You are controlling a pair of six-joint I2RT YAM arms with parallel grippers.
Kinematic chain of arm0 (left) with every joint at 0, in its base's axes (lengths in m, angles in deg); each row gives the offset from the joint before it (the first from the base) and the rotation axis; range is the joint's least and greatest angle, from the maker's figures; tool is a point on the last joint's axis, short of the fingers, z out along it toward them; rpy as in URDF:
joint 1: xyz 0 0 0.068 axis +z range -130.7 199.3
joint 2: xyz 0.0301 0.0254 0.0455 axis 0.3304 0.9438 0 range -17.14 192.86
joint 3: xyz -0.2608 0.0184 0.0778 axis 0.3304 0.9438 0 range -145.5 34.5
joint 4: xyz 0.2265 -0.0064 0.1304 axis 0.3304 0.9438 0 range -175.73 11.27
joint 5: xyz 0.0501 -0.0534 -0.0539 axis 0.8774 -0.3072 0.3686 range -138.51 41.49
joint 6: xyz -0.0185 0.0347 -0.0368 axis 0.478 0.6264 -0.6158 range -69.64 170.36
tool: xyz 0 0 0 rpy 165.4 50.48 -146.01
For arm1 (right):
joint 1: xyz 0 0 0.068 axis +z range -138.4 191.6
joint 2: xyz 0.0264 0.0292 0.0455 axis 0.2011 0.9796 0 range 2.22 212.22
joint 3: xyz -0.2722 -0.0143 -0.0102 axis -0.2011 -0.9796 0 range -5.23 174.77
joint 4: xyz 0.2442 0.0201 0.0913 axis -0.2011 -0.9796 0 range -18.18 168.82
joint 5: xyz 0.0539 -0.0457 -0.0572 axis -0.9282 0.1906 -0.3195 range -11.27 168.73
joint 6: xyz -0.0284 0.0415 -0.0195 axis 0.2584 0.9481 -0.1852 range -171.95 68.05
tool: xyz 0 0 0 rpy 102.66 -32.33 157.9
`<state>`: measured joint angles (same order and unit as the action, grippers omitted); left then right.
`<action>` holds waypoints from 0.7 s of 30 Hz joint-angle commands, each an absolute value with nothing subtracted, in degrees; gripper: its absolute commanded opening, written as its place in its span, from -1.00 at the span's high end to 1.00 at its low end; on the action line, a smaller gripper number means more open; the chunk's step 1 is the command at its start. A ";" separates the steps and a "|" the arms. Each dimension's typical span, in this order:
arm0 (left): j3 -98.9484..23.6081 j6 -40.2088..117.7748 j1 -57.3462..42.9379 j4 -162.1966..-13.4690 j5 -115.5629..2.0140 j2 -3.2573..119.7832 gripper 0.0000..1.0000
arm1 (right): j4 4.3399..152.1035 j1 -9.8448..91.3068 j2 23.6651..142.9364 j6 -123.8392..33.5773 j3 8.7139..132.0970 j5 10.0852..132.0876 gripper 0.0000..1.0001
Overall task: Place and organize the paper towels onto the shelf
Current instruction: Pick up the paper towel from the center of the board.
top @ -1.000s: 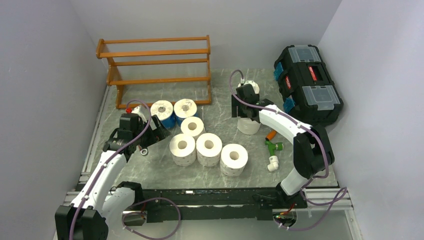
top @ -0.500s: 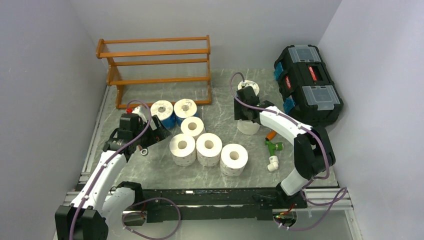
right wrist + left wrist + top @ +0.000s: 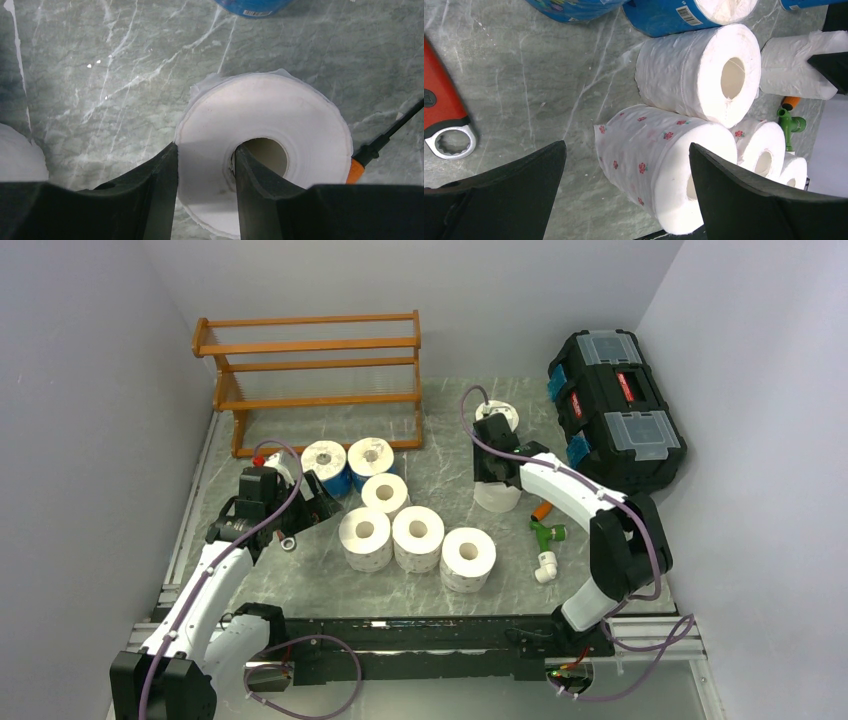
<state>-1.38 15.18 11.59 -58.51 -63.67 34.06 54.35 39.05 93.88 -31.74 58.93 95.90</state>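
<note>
The orange-brown shelf (image 3: 310, 365) stands at the back left with nothing on its tiers. Several paper towels cluster mid-table: two blue-wrapped rolls (image 3: 323, 462) and white ones (image 3: 417, 533). One more blue-wrapped roll (image 3: 497, 412) stands behind the right arm. My right gripper (image 3: 492, 465) (image 3: 206, 149) points down on a separate white roll (image 3: 280, 115), one finger in its hollow core, the other against its outer side, clamping the wall. My left gripper (image 3: 626, 150) hangs wide open over a flower-printed roll (image 3: 649, 160), touching nothing.
A black toolbox (image 3: 615, 405) sits at the back right. An orange-handled screwdriver, a green fitting and a white one (image 3: 545, 567) lie right of the rolls. A red-handled wrench (image 3: 444, 115) lies by the left gripper.
The right gripper's jaws have narrowed onto the wall of the white roll, and the wrist shifted slightly right. The left arm has not moved.
</note>
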 commanded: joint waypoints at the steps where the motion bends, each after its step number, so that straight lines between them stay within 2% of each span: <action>1: -1.51 15.05 11.74 -60.01 -64.41 33.02 -0.98 | 51.90 39.54 88.00 -32.18 62.55 96.48 0.45; 11: -4.00 16.50 11.74 -57.63 -63.51 33.26 -0.98 | 47.03 41.49 86.04 -33.82 78.21 98.72 0.47; 16: -4.17 16.09 11.74 -57.56 -63.53 32.87 -0.98 | 44.54 43.60 91.02 -36.14 91.61 98.86 0.47; 21: -4.79 15.52 11.74 -57.48 -63.52 32.86 -0.98 | 39.80 46.20 100.87 -39.40 109.07 98.55 0.47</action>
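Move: The right fingers already pinch the left wall of the standing white paper towel, its middle about 4 cm to their right and 4 cm below. The shelf's middle is some 20 cm ahead, 33 cm left and 8 cm higher. A blue roll stands about 13 cm ahead and 3 cm right; a blue-wrapped roll by the shelf 5 cm ahead, 23 cm left; a plain roll 19 cm left, roughly level. From the left hand the shelf's middle lies roughly 28 cm straight ahead. Upward above all, quickly gathering speed after a slight draw back of about 1 cm, the right hand lifts the white paper towel some 23 cm off the board, then also bears left and forward towards the shelf by about 5 cm each way. The wrist tips the fingers outward and up by some 25 degrees; one finger stays in the core, the other outside, keeping the pinch. ##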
